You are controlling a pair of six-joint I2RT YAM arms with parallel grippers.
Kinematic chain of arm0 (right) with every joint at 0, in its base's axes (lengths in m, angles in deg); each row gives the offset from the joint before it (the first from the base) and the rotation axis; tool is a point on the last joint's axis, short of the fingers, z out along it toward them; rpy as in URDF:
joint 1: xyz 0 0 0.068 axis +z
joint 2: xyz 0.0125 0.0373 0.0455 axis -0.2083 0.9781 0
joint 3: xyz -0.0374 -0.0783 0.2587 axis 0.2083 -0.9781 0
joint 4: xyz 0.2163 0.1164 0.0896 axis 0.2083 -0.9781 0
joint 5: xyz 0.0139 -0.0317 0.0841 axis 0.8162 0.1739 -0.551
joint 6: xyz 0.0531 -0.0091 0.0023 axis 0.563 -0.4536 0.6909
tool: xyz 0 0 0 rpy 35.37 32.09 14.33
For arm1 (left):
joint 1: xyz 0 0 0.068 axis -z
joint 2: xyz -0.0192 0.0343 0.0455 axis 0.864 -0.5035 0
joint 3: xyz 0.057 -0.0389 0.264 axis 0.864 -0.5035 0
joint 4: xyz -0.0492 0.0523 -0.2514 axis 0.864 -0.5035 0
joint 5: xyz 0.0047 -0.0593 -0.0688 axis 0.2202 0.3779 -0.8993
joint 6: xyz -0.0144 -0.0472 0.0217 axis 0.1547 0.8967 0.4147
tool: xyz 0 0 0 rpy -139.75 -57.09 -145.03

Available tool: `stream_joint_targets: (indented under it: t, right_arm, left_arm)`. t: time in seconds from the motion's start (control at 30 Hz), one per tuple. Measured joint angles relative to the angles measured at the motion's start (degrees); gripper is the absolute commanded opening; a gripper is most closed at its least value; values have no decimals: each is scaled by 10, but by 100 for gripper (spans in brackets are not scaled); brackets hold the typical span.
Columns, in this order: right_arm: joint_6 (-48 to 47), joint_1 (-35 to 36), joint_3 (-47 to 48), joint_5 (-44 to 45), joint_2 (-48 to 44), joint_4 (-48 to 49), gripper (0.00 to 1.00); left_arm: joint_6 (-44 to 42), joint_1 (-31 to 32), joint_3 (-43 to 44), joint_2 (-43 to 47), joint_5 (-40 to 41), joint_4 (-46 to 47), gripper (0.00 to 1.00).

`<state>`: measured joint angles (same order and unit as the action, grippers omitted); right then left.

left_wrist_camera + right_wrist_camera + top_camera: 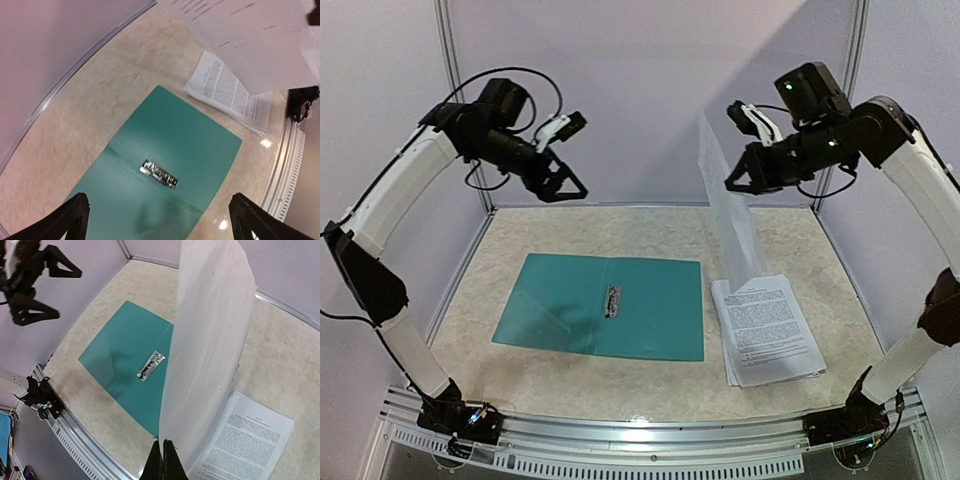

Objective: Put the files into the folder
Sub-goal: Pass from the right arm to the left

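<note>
The teal folder [605,305] lies open and flat on the table, its silver clip [613,300] at the spine. To its right the files [765,330] rest in a white printed stack. My right gripper [736,180] is up high over the stack's back end and is shut on one sheet [732,220], which hangs down edge-on and touches the stack. In the right wrist view the shut fingers [163,462] pinch that sheet [210,340] beside the folder [125,352]. My left gripper [563,186] hovers open and empty, high at the back left. Its wrist view looks down on the folder [175,140] and clip [159,173].
The table is marbled beige, with pale walls at the left, back and right. A metal rail [650,435] runs along the near edge and carries both arm bases. The hanging sheet [260,40] fills the top right of the left wrist view, above the stack [232,95].
</note>
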<state>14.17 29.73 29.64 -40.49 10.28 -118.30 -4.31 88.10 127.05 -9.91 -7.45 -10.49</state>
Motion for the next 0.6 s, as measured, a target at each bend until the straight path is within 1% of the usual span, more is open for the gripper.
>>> stream_joint_targets:
  t: [0.1, 0.13, 0.2, 0.23, 0.3, 0.33, 0.47, 0.53, 0.6]
  right_arm:
    - [-4, 65, 138, 42, 98, -22, 0]
    - [-10, 90, 209, 57, 151, -31, 0]
    - [-26, 124, 290, 76, 226, -27, 0]
    - [-40, 142, 312, 83, 257, -20, 0]
    - [-70, 178, 315, 93, 296, -7, 0]
    - [-92, 200, 304, 94, 308, 1, 0]
    - [-160, 268, 242, 81, 313, 36, 0]
    - [-181, 292, 215, 59, 302, 59, 0]
    - [-194, 298, 183, 39, 280, 80, 0]
  left_arm:
    - [-8, -97, -79, 58, -24, -3, 100]
    - [-17, -129, -105, 81, -31, -6, 99]
    - [-41, -188, -144, 127, -42, -16, 100]
    - [-59, -218, -162, 154, -46, -21, 100]
    - [-107, -263, -189, 213, -48, -34, 99]
    - [-127, -273, -196, 238, -49, -39, 100]
    - [-218, -277, -226, 341, -74, -69, 100]
    - [-259, -277, -224, 365, -105, -89, 100]
    - [-299, -273, -213, 370, -142, -99, 100]
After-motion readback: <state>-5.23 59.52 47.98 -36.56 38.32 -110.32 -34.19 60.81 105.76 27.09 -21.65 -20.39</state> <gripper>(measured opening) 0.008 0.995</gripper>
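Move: The right hand is already holding the sheet high over the table. The open folder's middle lies about 28 cm to its left, 3 cm farther out and some 38 cm below; the metal clip is about 24 cm left and 3 cm ahead, and the paper stack 15 cm to its right and 5 cm back, both equally far down. From the empty left hand the folder's middle is roughly 34 cm below and 3 cm back, hardly to either side. Still pinching the sheet between shut fingers, the right hand sweeps about 23 cm left, off the stack's side and in over the folder, then curves back about 11 cm and sinks about 7 cm, turning some 40 degrees counter-clockwise. The left hand, wide open and empty, clears away leftward, then draws back and somewhat up as its fingers tip upward. ##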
